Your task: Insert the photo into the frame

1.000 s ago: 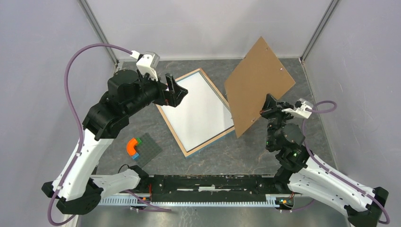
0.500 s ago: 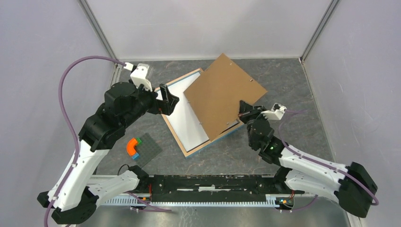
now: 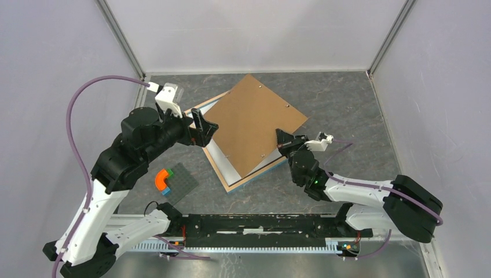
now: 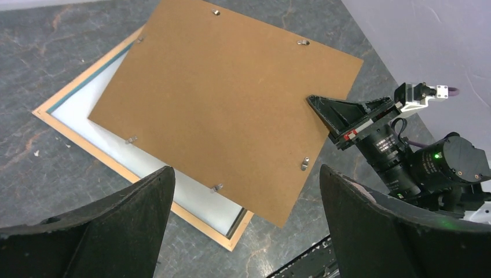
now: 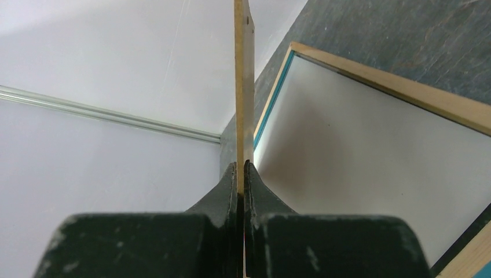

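The frame (image 3: 233, 186) lies flat on the table with its light-wood back up and a blue edge showing. Inside it lies the photo (image 3: 223, 160), white back up, mostly covered. My right gripper (image 3: 282, 139) is shut on the edge of a brown backing board (image 3: 249, 123) and holds it tilted over the frame. The right wrist view shows the board (image 5: 243, 75) edge-on between the jaws (image 5: 240, 165), with the photo (image 5: 359, 156) and the frame (image 5: 405, 92) below. My left gripper (image 3: 205, 128) stands open beside the frame's left edge. From its wrist I see the board (image 4: 220, 98), photo (image 4: 145, 162) and frame (image 4: 133, 178).
A grey baseplate with orange, green and blue blocks (image 3: 168, 180) sits at the near left. The enclosure walls close in the back and both sides. A black rail (image 3: 260, 226) runs along the near edge between the arm bases.
My right gripper has swung the backing board left and down, from the right to tilted over the frame. The left arm has drawn back slightly to the left.
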`<action>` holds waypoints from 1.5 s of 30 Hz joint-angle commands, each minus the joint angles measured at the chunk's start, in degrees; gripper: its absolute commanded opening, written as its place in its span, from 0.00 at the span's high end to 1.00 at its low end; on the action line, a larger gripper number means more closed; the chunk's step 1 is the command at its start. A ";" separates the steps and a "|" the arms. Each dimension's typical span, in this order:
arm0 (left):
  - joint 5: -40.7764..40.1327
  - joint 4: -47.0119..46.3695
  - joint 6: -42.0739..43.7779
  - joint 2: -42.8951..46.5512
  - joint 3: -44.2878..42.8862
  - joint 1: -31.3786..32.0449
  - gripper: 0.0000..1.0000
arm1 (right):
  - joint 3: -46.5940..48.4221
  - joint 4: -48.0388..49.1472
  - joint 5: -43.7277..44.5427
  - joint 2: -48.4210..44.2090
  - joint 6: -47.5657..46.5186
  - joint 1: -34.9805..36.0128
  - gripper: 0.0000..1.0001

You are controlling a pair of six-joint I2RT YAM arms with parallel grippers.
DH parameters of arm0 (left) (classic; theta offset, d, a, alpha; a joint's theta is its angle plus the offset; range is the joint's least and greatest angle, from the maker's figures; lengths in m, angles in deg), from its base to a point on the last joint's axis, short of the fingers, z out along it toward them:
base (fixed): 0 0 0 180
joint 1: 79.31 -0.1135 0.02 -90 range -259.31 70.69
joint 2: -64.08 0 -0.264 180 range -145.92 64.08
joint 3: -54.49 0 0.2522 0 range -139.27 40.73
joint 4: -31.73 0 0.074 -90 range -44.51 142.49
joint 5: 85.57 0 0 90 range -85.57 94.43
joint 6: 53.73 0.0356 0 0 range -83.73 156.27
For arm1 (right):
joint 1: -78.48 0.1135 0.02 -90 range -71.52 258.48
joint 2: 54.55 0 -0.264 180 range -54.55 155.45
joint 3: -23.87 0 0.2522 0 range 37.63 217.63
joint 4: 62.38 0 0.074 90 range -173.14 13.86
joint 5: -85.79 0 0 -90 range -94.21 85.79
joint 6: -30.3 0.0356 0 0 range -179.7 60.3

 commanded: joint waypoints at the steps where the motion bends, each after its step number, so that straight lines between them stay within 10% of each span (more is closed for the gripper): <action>1: 1.94 -2.31 -3.55 -0.61 1.12 -0.11 0.00 | 0.77 10.94 2.86 2.11 6.71 0.76 1.00; 45: 3.65 -3.11 -5.80 -2.58 3.43 -0.13 0.00 | 2.53 58.90 8.13 38.52 0.00 4.69 1.00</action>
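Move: The right hand pinches the brown backing board by its right-hand edge; the frame's middle, with the photo's white back in it, lies about 11 cm ahead, 13 cm left and 18 cm below. The frame's right corner is some 5 cm ahead and 9 cm right of this hand, its near corner about 10 cm back and 15 cm left. From the left hand the frame's middle lies roughly 20 cm ahead, 3 cm right and 37 cm below. Still pinching the backing board, the right hand lowers it about 8 cm and leftward over the frame. ##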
